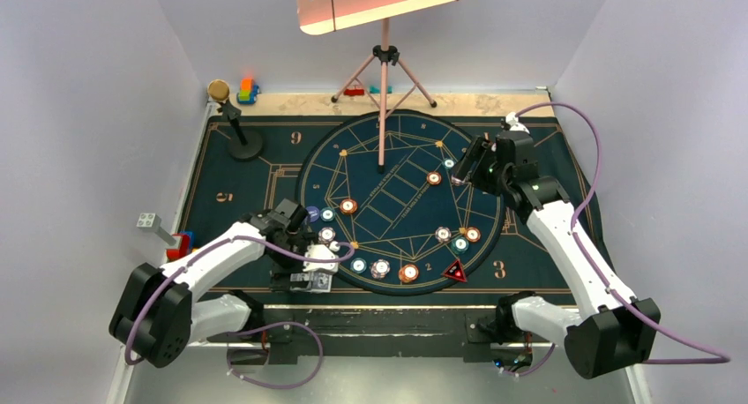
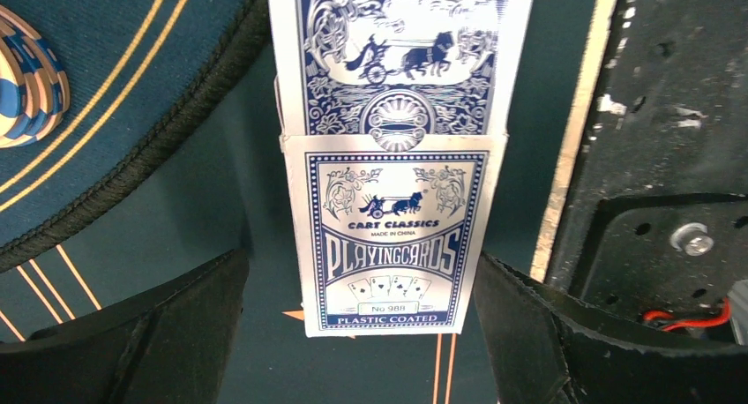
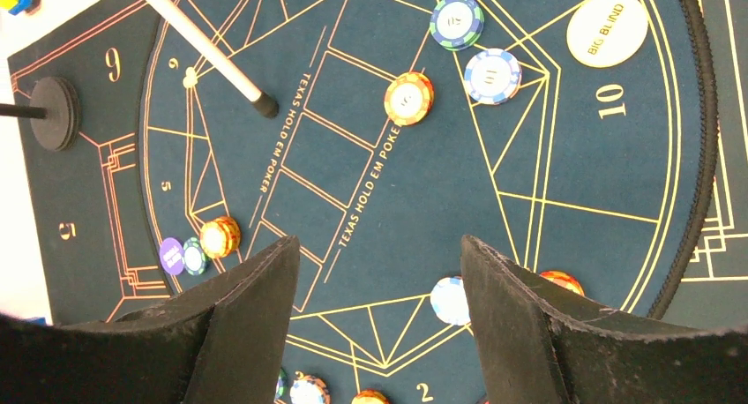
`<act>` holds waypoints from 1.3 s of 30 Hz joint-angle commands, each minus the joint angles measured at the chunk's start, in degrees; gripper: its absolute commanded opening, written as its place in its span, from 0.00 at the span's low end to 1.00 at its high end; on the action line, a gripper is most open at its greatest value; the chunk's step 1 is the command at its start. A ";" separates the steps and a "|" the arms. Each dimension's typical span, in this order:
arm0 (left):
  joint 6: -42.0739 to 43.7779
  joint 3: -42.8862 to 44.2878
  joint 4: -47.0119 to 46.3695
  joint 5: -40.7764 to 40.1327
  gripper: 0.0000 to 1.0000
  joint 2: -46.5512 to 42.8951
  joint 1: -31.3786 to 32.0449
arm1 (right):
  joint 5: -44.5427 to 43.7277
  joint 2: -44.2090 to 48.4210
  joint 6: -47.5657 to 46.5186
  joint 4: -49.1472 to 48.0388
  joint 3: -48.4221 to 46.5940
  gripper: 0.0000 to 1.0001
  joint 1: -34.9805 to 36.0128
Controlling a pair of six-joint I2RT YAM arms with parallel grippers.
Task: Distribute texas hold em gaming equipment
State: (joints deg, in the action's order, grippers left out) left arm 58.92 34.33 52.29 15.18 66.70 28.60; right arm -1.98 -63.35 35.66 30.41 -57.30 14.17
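Note:
A blue-and-white pack of playing cards [image 2: 392, 236] lies on the dark mat at its near edge, also seen in the top view as the pack [image 1: 314, 283]. My left gripper [image 2: 362, 256] stands open astride it; the right finger [image 2: 547, 333] is close to the pack's edge, the left one is apart. My right gripper [image 3: 379, 243] hangs open and empty over the round mat [image 1: 401, 201]. Striped poker chips lie spread on it: an orange chip [image 3: 408, 98], a white chip [image 3: 492, 75], a teal chip [image 3: 456, 21]. A yellow disc [image 3: 607, 29] lies near the rim. A red-black triangular marker [image 1: 455, 271] sits at the front.
A tripod stand [image 1: 382, 78] has one leg tip [image 3: 263, 104] resting on the round mat. A microphone stand [image 1: 245, 145] is at the back left, with toy blocks [image 1: 247, 91] behind it and more blocks [image 1: 176, 243] off the mat's left edge.

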 commanded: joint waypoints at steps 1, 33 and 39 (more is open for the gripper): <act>-0.68 -1.33 -5.17 -2.71 1.00 1.30 0.46 | 0.92 1.55 -1.39 -0.27 -3.07 0.71 -0.18; 1.05 1.22 5.74 1.60 0.23 -7.57 0.93 | 7.61 -0.11 -1.89 -3.33 -1.98 0.70 -0.12; -8.70 16.40 12.76 4.07 0.06 -3.41 0.84 | 19.85 -1.69 -1.18 -7.96 -2.49 0.72 -0.16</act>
State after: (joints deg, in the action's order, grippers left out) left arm 57.76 39.77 60.42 15.20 61.54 29.39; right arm 7.20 -64.18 34.70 28.18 -58.30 14.17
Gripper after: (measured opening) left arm 0.679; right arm 0.705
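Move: The left hand is open astride the left part of the half-drawn card box. The box's middle is about 2 cm to the hand's right, 1 cm back and 1 cm below; its drawn-out part lies some 8 cm right. The pink-white chips stand about 11 cm ahead and 9 cm right, the small green chip 3 cm ahead and 17 cm right. From the right hand, the box is roughly 40 cm left, 20 cm back and 19 cm below. Down and slightly forward by about 1 cm, the left hand settles over the card box, then its fingers close and pinch it by its front and back edges. Keeping that grip, it eases back some 2 cm, then rises about 4 cm with a little forward and rightward swing. Late on, the empty right hand drifts about 3 cm left, turning slightly counter-clockwise. ##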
